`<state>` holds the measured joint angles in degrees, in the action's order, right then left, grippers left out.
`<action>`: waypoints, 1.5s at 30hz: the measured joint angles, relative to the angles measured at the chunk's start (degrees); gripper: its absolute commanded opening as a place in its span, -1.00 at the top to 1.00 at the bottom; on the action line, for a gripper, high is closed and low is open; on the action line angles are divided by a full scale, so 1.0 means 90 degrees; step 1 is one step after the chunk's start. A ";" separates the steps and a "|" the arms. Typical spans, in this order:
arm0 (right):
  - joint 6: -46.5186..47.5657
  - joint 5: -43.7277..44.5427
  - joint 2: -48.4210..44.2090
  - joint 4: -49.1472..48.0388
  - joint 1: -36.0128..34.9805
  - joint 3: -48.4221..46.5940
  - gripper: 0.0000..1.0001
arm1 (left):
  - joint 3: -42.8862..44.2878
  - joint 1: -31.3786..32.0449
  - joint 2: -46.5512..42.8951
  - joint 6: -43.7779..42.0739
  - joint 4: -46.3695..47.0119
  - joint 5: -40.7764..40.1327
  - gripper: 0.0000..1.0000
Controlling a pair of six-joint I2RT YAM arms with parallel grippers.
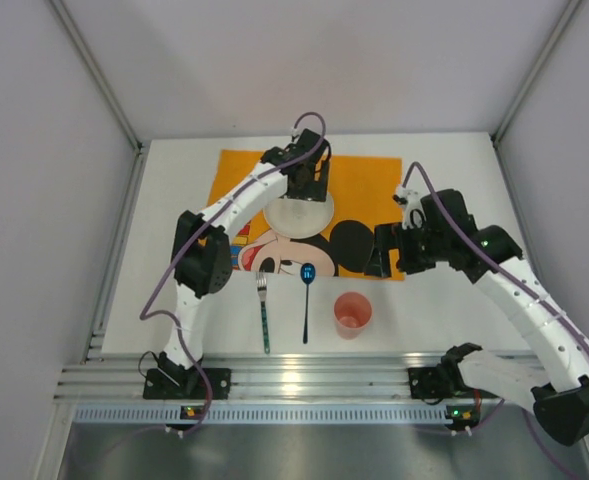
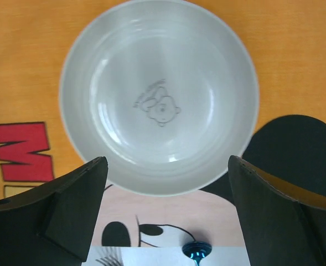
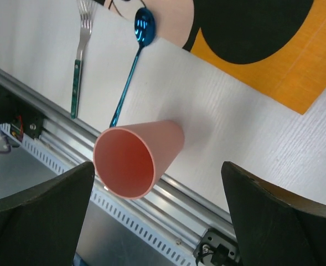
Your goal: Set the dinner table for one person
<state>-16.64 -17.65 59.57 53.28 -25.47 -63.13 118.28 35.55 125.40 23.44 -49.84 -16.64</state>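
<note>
On the white dinner table (image 1: 444,300) lies an orange mouse placemat (image 1: 364,180) with a white bowl (image 1: 299,215) on it. My left gripper (image 1: 307,192) hovers open just above the bowl (image 2: 159,94), its fingers (image 2: 74,210) spread wide and holding nothing. In front of the mat lie a green-handled fork (image 1: 264,315) and a blue spoon (image 1: 306,300). A pink cup (image 1: 352,313) stands upright to the right of the spoon. My right gripper (image 1: 381,252) hangs open above and to the right of the cup (image 3: 138,155), clear of it.
A ribbed aluminium rail (image 1: 294,380) runs along the table's near edge, close behind the cup in the right wrist view, where the rail (image 3: 179,210) shows. The fork (image 3: 79,61) and spoon (image 3: 135,50) lie side by side. Grey walls enclose the table on three sides.
</note>
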 measured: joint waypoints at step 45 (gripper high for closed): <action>0.0005 0.3631 0.5894 0.1287 0.0682 -0.6759 1.00 | -0.3592 -0.1955 -0.3055 0.0189 0.0279 -0.0391 -0.90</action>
<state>-16.60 15.03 112.62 64.86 -19.33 -123.96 85.95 17.96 97.91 25.15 -47.33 -20.16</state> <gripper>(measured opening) 0.035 0.953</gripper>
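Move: The pink cup stands some 8 cm back, 5 cm left and 14 cm below the open right gripper. The spoon lies about 10 cm to the left of the cup and 4 cm farther out; the plate, on the mat, is roughly 20 cm ahead and 18 cm left of the right gripper. From the left gripper the cup is about 30 cm back and 10 cm right, with the plate just underneath, 3 cm left and 8 cm down. Lower the right gripper about 11 cm while drawing it back onto the cup, shut the fingers on the right side of its wall near the rim, then lift and swing the cup some 30 cm forward over the mat's far right part, turning clockwise and easing down at the end. Meanwhile clear the open left gripper 20 cm left, away from the plate, turning it counter-clockwise. ##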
